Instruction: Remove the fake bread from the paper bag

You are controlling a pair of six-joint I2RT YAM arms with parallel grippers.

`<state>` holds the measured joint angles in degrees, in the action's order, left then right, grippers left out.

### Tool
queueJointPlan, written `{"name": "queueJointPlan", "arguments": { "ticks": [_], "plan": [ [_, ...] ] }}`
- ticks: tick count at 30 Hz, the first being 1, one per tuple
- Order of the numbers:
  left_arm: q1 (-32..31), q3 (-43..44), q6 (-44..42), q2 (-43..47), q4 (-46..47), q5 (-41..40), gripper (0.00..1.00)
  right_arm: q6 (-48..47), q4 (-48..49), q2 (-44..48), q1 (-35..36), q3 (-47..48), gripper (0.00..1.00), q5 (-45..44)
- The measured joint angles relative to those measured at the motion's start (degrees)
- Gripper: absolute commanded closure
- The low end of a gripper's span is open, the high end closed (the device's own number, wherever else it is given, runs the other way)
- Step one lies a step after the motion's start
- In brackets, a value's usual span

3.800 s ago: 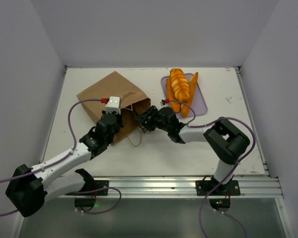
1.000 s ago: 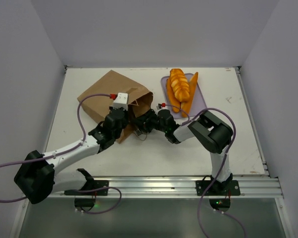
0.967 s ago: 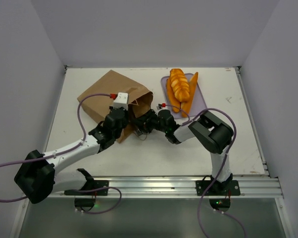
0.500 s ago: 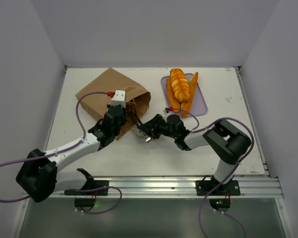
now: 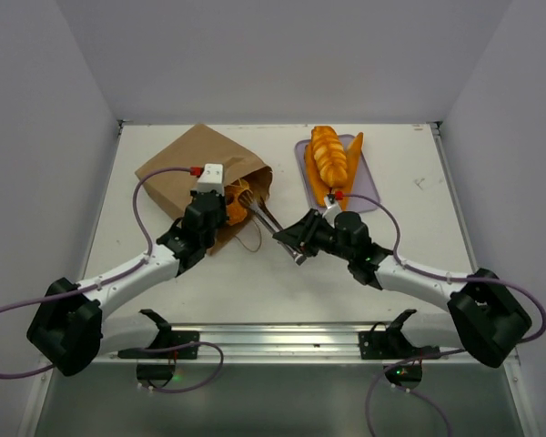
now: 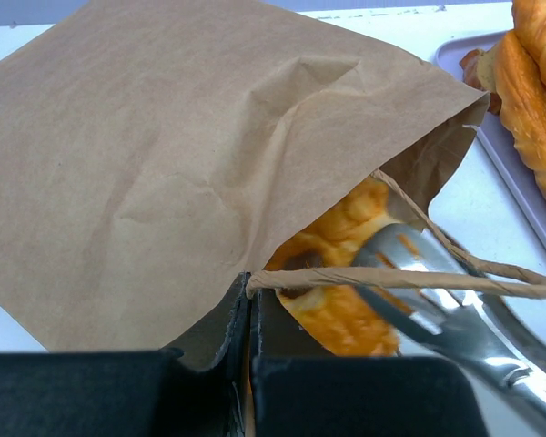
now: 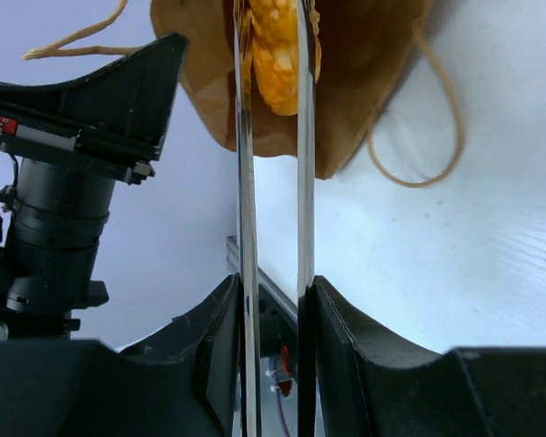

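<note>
The brown paper bag (image 5: pixel 177 168) lies on its side at the back left, mouth facing right. My left gripper (image 5: pixel 220 198) is shut on its string handle (image 6: pixel 419 278) at the mouth's edge (image 6: pixel 248 296). My right gripper (image 5: pixel 296 244) is shut on thin metal tongs (image 5: pixel 268 218), both blades pressed between its fingers (image 7: pixel 273 291). The tong tips squeeze a glossy orange piece of fake bread (image 5: pixel 237 202) sitting in the bag's mouth (image 6: pixel 346 273) (image 7: pixel 278 55). More fake bread (image 5: pixel 329 155) is piled on the tray.
A flat lavender tray (image 5: pixel 369 191) lies at the back, right of the bag; its edge (image 6: pixel 519 173) shows in the left wrist view. A loose handle loop (image 7: pixel 437 137) lies on the white table below the bag's mouth. The left arm (image 7: pixel 64 182) stands close beside the tongs.
My right arm has drawn back to the right and toward the near edge, pulling the tongs out of the bag. The orange bread now shows at the mouth. The left gripper shifted slightly toward the back.
</note>
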<state>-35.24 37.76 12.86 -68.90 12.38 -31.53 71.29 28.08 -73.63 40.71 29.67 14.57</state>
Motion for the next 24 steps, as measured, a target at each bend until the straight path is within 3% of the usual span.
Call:
{"name": "queueJointPlan", "arguments": {
  "ticks": [13, 24],
  "plan": [
    [0.0, -1.8, 0.0, 3.0, 0.4, 0.5, 1.0, -7.8, -21.2, 19.6, -10.4, -4.4, 1.0, 0.4],
    [0.0, -3.0, 0.0, 3.3, 0.4, 0.5, 1.0, -10.6, -28.7, 27.0, -16.6, -4.8, 1.0, 6.5]
  ]
}}
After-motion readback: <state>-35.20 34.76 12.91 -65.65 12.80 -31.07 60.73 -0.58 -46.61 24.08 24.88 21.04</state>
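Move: The right hand grips the tongs with the ring bread in their jaws, still in the bag's mouth about 10 cm ahead, 14 cm left and 5 cm below it. The lilac tray lies roughly 17 cm ahead, 13 cm right and 14 cm lower, the striped loaf on it some 21 cm ahead and 12 cm right. From the left hand, the tray is about 5 cm ahead and 33 cm right, the ring bread 7 cm right and level with it. The right hand draws the tongs and the ring bread they still pinch out of the bag's mouth, sweeping about 10 cm to the right at nearly constant height, quickly at first and then easing off, while the wrist turns some 10 degrees clockwise and dips the jaw end slightly, its fingers keeping their hold on the tongs. The left hand stays almost in place with its fingers shut on the bag's lip and handle, holding the mouth open as the bread goes away from it towards the tray's side. ##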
